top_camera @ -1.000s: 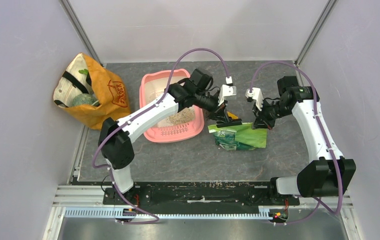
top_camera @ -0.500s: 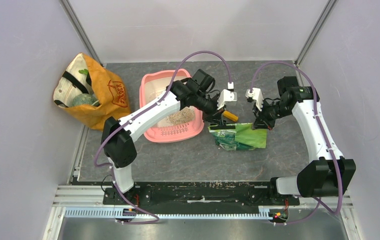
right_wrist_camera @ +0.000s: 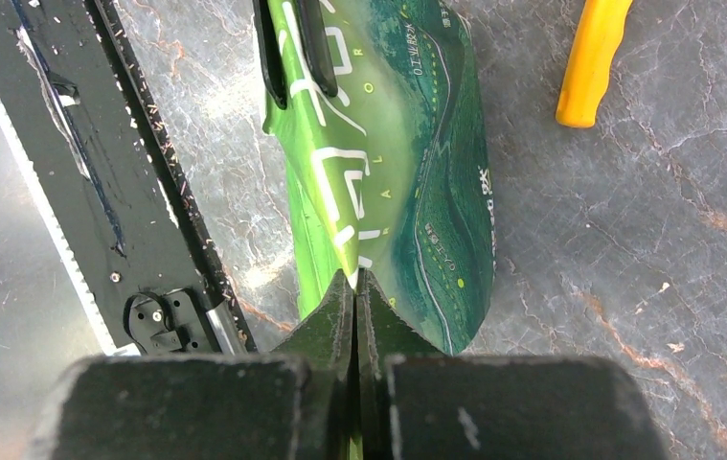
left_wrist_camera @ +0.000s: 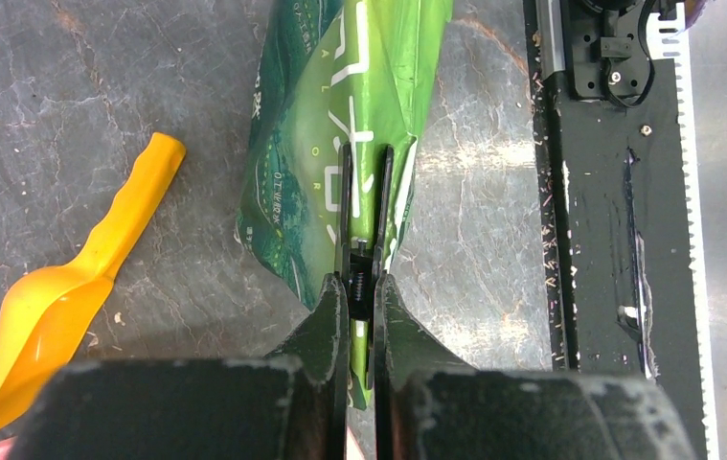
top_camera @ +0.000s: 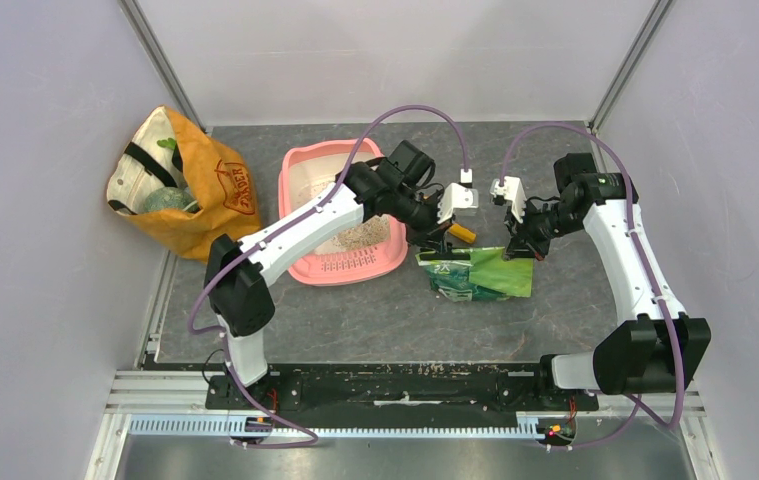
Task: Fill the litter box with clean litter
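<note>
The pink litter box [top_camera: 300, 180] stands at the back left of centre, with a pile of grey-beige litter [top_camera: 357, 236] at its near end. A glossy green foil bag [top_camera: 480, 272] lies on the table to its right; it also shows in the left wrist view [left_wrist_camera: 311, 144] and the right wrist view [right_wrist_camera: 407, 172]. My left gripper [top_camera: 441, 246] holds a black clip on the bag's left end, its jaws closed on the clip [left_wrist_camera: 364, 158]. My right gripper [top_camera: 521, 250] is shut on the bag's right end [right_wrist_camera: 354, 280].
An orange scoop [top_camera: 461, 233] lies just behind the green bag, between my grippers, its bowl near the litter box [left_wrist_camera: 38, 326]. An orange-tan fabric bag [top_camera: 180, 180] stands at the back left. The black base rail [top_camera: 405, 385] runs along the near edge.
My left wrist has shifted slightly right over the green bag's left end. The right arm and the bag have barely moved.
</note>
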Controlling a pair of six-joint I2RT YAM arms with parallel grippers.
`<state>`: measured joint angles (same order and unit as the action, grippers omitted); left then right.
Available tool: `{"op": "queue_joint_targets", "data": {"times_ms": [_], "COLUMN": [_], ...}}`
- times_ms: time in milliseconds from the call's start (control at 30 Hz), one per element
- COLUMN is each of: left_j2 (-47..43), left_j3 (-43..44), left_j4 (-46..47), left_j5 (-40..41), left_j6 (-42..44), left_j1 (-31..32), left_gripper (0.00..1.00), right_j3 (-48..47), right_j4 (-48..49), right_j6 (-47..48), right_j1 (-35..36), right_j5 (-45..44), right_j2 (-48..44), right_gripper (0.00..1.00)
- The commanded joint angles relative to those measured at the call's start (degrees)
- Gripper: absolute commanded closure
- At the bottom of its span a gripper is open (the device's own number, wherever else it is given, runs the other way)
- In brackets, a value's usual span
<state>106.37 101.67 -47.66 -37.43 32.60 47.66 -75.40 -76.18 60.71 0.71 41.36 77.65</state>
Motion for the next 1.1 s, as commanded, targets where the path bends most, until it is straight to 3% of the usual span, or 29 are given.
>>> {"op": "queue_joint_targets", "data": {"times_ms": [0,333,700,767,833,933,967,1067], "left_j2": [2.0,0.3,-10.0,-11.9,-13.3,-15.3,-16.1,-18.1], "left_j3": [3.2,4.2,0.1,-1.4,-2.2,-2.7,-2.7,-2.9], "left_j4": [-2.5,-2.6,-4.9,-5.0,-5.0,-5.0,-5.2,-6.7], "left_j5": [1.8,1.4,3.3,3.6,3.3,2.0,1.1,0.4], "left_j6": [0.7,-2.6,-4.8,-6.0,-8.1,-11.3,-12.3,-13.0], "left_j1": [0.8,1.1,0.3,-0.3,-1.7,-5.0,-6.1,-9.0], "left_gripper": [0.92,0.52,0.26,0.25,0.24,0.23,0.16,0.13], "right_j3": [-0.8,-0.8,-0.3,-0.2,-0.5,-1.3,-1.6,-2.9], "right_j4": [0.3,0.0,0.2,0.2,0.2,0.4,0.7,2.2], "right_j6": [0.6,0.2,-1.2,-1.9,-2.9,-4.4,-5.2,-8.9], "right_j1": [-0.4,-0.4,-0.3,-0.4,-0.4,-0.4,-0.4,-0.3], "right_j5": [4.1,4.3,3.4,3.4,3.3,3.4,3.5,4.2], "right_j2": [-1.1,-1.0,-1.9,-2.2,-2.4,-3.2,-3.6,-4.4], "right_gripper": [1.00,1.00,1.00,0.86,0.65,0.49,0.44,0.33]}}
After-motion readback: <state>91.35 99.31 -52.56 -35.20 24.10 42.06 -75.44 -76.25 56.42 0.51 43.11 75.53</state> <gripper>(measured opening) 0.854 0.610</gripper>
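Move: Right at the left hand's closed fingers is the black clip, its jaws about 1 cm below them, clamped on the left part of the folded bag top. The litter bag's middle lies some 7 cm to this hand's right, 1 cm back and 6 cm down; the scoop lies about 12 cm ahead, 2 cm right, the litter box 13 cm ahead and 20 cm left, both some 10–12 cm lower. From the right hand, pinching the fold's other end, the bag's middle is about 7 cm left, 1 cm back and 6 cm down, the clip 14 cm left and level. Opening wide, the left fingers let go of the clip while the hand all but stays put, then it rises about 8 cm and swings some 6.5 cm left towards the litter box, turning roughly 10 degrees counter-clockwise. The right hand keeps its pinch on the fold until late, then opens well over halfway and eases up about 1 cm, letting the bag go. ##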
